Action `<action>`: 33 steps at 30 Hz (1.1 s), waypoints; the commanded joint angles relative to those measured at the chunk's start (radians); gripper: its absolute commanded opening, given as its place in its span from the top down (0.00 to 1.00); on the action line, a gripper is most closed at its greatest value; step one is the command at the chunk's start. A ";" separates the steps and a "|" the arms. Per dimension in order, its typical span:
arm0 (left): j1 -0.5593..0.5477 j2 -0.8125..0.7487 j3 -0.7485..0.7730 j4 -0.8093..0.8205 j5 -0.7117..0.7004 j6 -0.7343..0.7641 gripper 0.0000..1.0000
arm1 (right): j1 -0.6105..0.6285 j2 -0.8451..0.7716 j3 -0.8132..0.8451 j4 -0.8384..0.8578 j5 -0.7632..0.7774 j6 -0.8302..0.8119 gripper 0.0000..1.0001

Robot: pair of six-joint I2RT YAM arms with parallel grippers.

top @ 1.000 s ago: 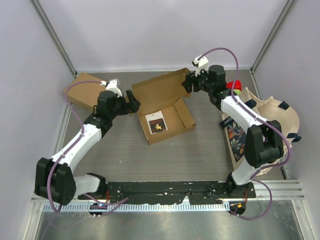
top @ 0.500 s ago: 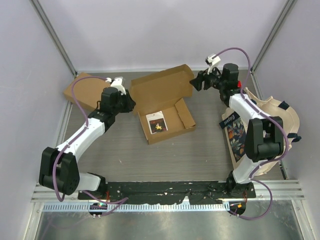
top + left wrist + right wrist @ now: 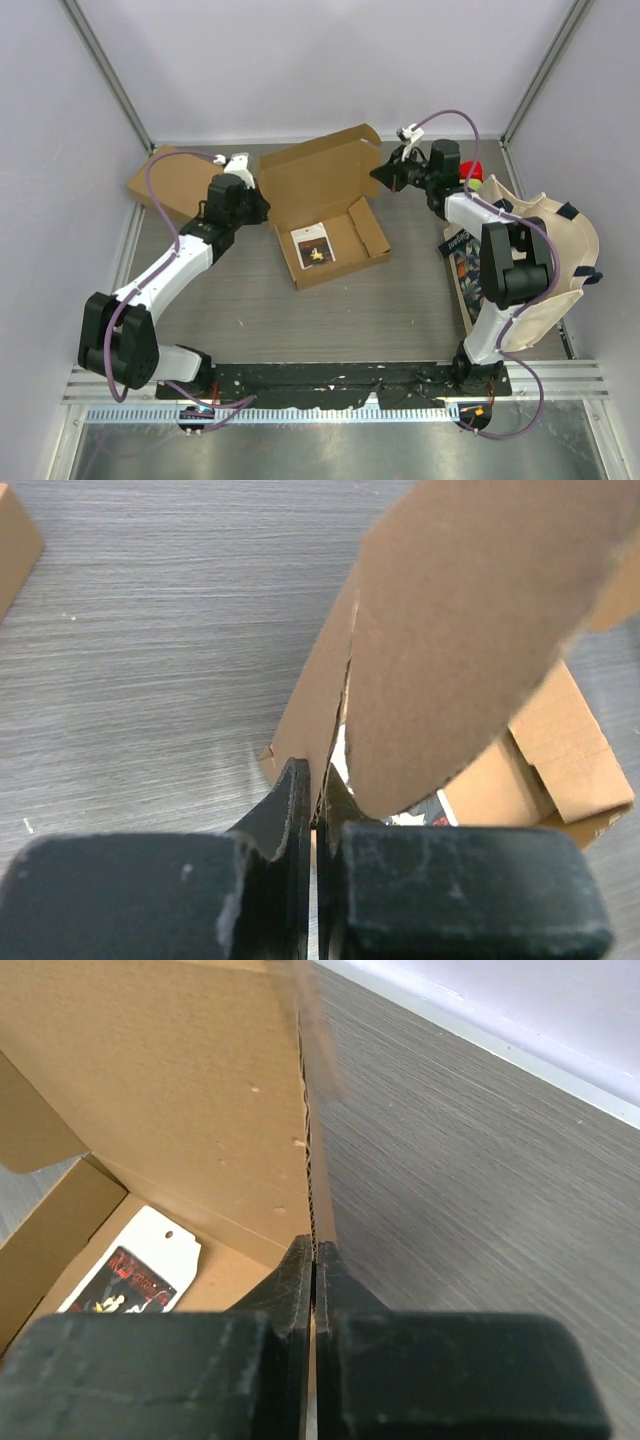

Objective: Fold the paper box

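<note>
The paper box [image 3: 335, 240] is a brown cardboard mailer lying open mid-table, its lid [image 3: 320, 175] standing up at the back. A white card with a star picture [image 3: 315, 245] lies in the tray. My left gripper [image 3: 262, 208] is shut on the lid's left edge; in the left wrist view the cardboard flap [image 3: 470, 630] rises from between the closed fingers [image 3: 318, 780]. My right gripper [image 3: 380, 172] is shut on the lid's right edge. The right wrist view shows the corrugated edge [image 3: 310, 1160] pinched between the fingers [image 3: 313, 1250], with the card [image 3: 130, 1270] below left.
A second flat cardboard box [image 3: 165, 180] lies at the back left. A cream bag [image 3: 555, 240] and a printed book [image 3: 465, 265] sit at the right edge, with a red object [image 3: 470, 170] behind the right arm. Grey walls enclose the table.
Both grippers have closed on the lid's side edges. The right gripper pulled away, then came back to the lid's right corner. The lid leans slightly further back.
</note>
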 commanded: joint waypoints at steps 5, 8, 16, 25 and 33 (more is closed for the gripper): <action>-0.123 0.003 -0.027 0.281 -0.455 -0.172 1.00 | 0.271 -0.246 -0.267 0.284 0.715 0.038 0.99; -0.136 0.025 -0.052 0.372 -0.522 -0.216 1.00 | 0.348 -0.263 -0.320 0.354 1.004 0.076 0.99; -0.163 0.057 -0.113 0.458 -0.507 -0.223 1.00 | 0.492 -0.241 -0.383 0.372 1.442 0.283 0.99; -0.163 -0.015 -0.237 0.472 -0.447 -0.175 1.00 | 0.620 -0.204 -0.429 0.417 1.729 0.334 0.99; -0.163 -0.058 -0.323 0.511 -0.378 -0.186 1.00 | 0.713 -0.146 -0.572 0.730 1.771 0.215 0.99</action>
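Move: Both closed hands already pinch the side edges of the raised lid. From the right hand, the tray of the paper box has its middle some 10 cm back and 10 cm left, about 13 cm below; the white card in the tray lies about 14 cm left and 10 cm back. From the left hand, the tray is roughly 15 cm right and 3 cm back; the finished box is about 23 cm left and 12 cm ahead, also below. Back by some 9–10 cm and a little left, the right hand draws its pinched lid edge towards the robot, its wrist turning clockwise about 60 degrees. The left hand keeps its grip on the other edge, swings about 3 cm forward and left, then returns to nearly its starting place, turning some 20 degrees counter-clockwise with its fingers tipping up about 10. ##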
